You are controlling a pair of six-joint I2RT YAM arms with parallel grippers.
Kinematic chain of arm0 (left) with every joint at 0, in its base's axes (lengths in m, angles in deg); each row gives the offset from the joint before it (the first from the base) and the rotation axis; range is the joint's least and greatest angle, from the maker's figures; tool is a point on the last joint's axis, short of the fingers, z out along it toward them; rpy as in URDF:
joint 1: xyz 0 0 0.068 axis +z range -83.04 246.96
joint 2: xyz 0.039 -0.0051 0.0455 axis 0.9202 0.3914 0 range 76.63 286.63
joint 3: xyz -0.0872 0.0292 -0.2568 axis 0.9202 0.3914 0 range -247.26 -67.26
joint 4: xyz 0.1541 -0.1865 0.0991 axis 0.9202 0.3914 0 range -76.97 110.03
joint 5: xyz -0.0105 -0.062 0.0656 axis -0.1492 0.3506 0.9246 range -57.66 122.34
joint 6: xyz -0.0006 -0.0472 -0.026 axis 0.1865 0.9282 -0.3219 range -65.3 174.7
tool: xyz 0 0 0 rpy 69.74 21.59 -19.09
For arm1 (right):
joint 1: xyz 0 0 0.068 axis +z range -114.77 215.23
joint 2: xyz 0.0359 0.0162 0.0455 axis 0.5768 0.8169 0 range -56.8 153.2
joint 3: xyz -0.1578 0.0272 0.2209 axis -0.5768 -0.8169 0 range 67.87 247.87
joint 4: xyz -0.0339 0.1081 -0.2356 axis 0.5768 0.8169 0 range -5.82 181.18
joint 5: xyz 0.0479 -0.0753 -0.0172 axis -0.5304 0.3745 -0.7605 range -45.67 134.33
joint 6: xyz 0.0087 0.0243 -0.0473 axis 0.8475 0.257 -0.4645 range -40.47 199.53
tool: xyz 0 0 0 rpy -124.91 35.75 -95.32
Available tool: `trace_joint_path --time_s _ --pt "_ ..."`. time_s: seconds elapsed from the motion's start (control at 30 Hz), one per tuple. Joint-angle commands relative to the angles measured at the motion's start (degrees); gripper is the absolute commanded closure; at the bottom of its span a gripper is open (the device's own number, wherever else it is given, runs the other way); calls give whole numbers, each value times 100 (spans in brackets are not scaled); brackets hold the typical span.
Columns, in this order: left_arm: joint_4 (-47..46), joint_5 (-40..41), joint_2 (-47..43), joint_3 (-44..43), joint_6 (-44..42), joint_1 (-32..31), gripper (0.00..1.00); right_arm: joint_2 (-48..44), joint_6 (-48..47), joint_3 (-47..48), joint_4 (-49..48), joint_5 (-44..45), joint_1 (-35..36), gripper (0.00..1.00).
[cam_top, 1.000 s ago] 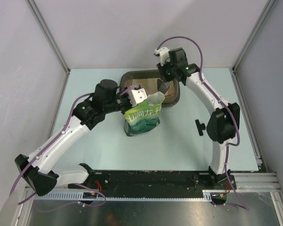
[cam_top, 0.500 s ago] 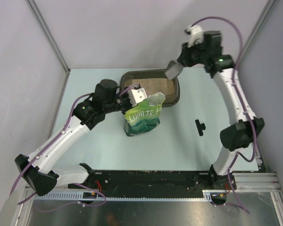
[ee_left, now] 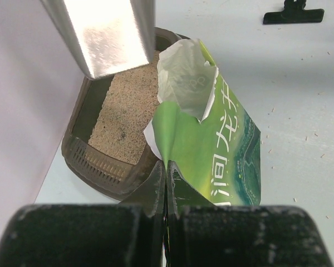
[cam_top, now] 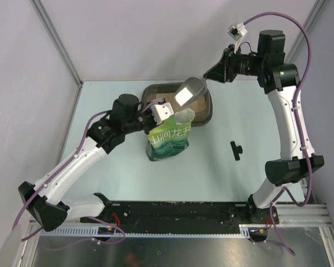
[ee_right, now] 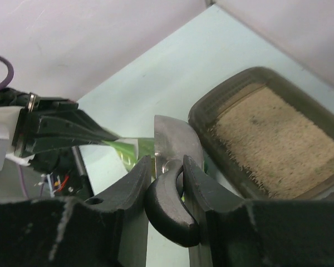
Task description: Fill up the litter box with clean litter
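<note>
The litter box is a dark rounded tray at the back of the table, and beige clean litter covers its floor. In the left wrist view the litter lies level inside the box. My left gripper is shut on the side edge of an opened green bag that stands upright against the box's near rim. My right gripper is shut on the black handle of a silver scoop, which hangs above the box and the bag's mouth. I cannot tell what the scoop holds.
A black clip lies on the pale table to the right of the green bag. Grey walls with metal frame posts close in the table at the back and on both sides. The left gripper sits beside the box's near left corner.
The right arm has lifted the scoop out of the litter box and swung up and back to the right; the scoop now hangs above the box. The left arm and the bag have not moved.
</note>
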Motion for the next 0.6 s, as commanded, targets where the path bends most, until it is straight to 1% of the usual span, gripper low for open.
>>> trace_joint_path --time_s 0.0,0.23,0.33,0.57 --pt "-687 27 -136 -105 214 9 100 122 -344 455 640 -650 -57 100" --pt "-687 0 -162 -105 311 9 100 280 -1046 508 1482 -641 -57 100" --pt "-687 -26 -206 -105 364 9 100 324 -1197 438 1625 -598 -39 100" --pt "-687 -35 -268 -53 311 9 100 385 -1733 271 1572 280 487 100"
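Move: The right hand holds the seemingly empty scoop by its handle; the bag's open mouth, where the scoop is going, lies some 10 cm to its left, 4 cm back and about 17 cm below. The litter box's middle lies 10 cm left and 16 cm ahead, about 42 cm below. The left gripper is some 20 cm left, 8 cm back and 15 cm below. From the left hand, the mouth is about 6 cm ahead, 11 cm right and 3 cm below. Keeping its grip on the scoop handle, the right hand sinks about 5 cm and eases slightly back, bringing the scoop's lip down to the bag's open mouth; its wrist turns some 10 degrees, dipping the fingers on the blade side. The left hand stays put, still pinching the bag's top corner shut-fingered to hold it up. ##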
